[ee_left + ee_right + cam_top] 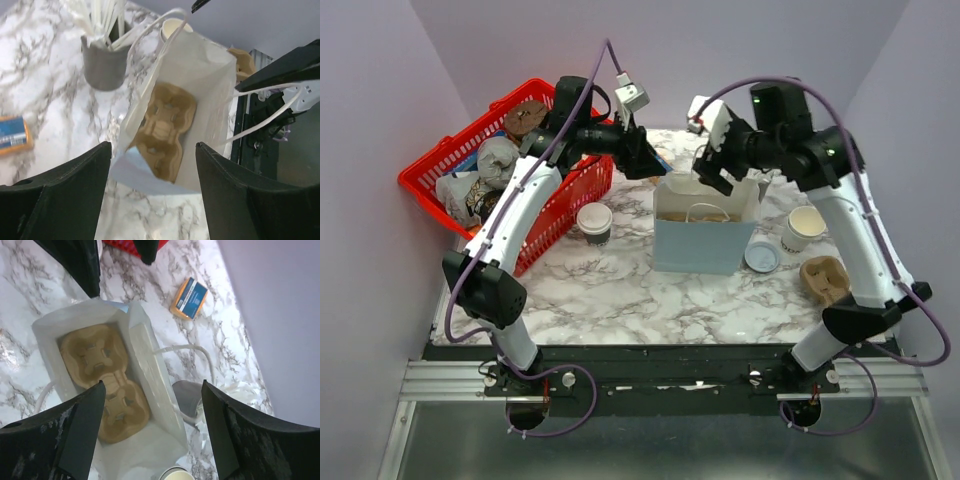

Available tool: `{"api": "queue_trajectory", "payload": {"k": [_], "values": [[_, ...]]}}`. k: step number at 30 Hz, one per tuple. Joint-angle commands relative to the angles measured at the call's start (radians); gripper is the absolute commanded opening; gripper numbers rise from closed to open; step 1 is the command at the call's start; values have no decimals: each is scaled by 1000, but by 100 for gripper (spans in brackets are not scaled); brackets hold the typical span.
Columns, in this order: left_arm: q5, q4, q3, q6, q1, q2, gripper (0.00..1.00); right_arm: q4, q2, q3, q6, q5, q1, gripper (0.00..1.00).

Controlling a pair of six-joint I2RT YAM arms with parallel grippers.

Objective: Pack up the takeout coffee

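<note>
The takeout coffee [594, 222], a dark cup with a white lid, stands upright on the marble left of the pale blue paper bag [700, 250]. It is out of the left wrist view, and only the edge of its lid shows in the right one. The bag stands open, with a brown cup carrier [165, 127] lying inside it [105, 377]. My left gripper [645, 160] hovers open above the bag's back left corner, nothing between its fingers [152, 150]. Over the bag's back right rim, my right gripper [712, 178] is open and empty [152, 390], its fingers hovering above the bag.
A red basket [430, 180] of items sits at the far left. Right of the bag are a lidless cream cup [805, 228], a loose lid disc [762, 257] and a second carrier [825, 280]. Behind the bag stand a grey stirrer holder [104, 65] and an orange-blue packet [189, 298].
</note>
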Motion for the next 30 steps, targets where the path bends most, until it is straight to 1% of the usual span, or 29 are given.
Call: {"api": "queue_trajectory", "payload": {"k": [1,2,4,5,6,7,8,11,13,15,18,20,23,24,25,26,27,29,30], "values": [[85,166,64,41,-51,60,77,-20,-116,34,58,-181,-94,85],[89,175,72,45,-57,73,77,-37,-135,22,44,-275,-109,85],[98,182,92,50,-80,104,77,-74,-179,-68,13,-336,-134,85],[100,172,100,57,-89,113,77,-77,-231,-108,6,-373,-137,85],[92,166,104,67,-98,120,76,-77,-256,-159,-10,-387,-137,86],[88,160,112,85,-117,136,77,-86,-285,-244,-28,-403,-137,87],[89,143,115,99,-126,145,77,-94,-329,-292,-48,-431,-139,87],[36,124,123,142,-157,174,76,-131,-380,-427,-137,-459,-137,89],[-9,139,112,146,-164,188,76,-115,-406,-470,-151,-468,-137,90],[-35,204,97,114,-167,193,75,-91,-414,-507,-134,-460,-137,90],[-96,308,69,53,-166,200,74,-56,-403,-506,-130,-468,-137,90],[-112,388,63,21,-166,209,74,-25,-390,-497,-128,-482,-137,90],[-104,443,107,-31,-166,238,74,-9,-358,-455,-122,-526,-137,83],[-101,452,121,-72,-166,249,74,-9,-348,-443,-110,-552,-137,76],[-101,460,152,-108,-166,272,74,-9,-341,-420,-104,-565,-137,72],[-110,481,161,-123,-166,280,74,-6,-327,-415,-97,-574,-137,67],[-112,492,167,-136,-167,289,74,-5,-325,-412,-88,-586,-137,58],[-112,511,176,-147,-172,306,73,6,-322,-420,-80,-589,-137,50],[-101,511,180,-146,-174,312,73,3,-321,-421,-85,-592,-136,42]]}}
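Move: Just below and behind the right hand stands the paper bag's near handle, about 8 cm back, 2 cm left and 5 cm down; the straw cup is roughly 7 cm ahead and 8 cm right, the flat white lid some 5 cm back and 12 cm right, both lower on the table. From the left hand the bag's far handle lies about 14 cm right, 4 cm ahead and slightly below; the blue box is some 15 cm straight ahead, down on the table. Arching up and then down, the right hand draws back about 12 cm to the near handle, turning counter-clockwise some 20 degrees, then eases a little left while its wide fingers partly close around the handle. The left hand, fingers staying open, goes about 11 cm right, rising slightly and dipping, then reaches some 5 cm forward towards the far handle. ##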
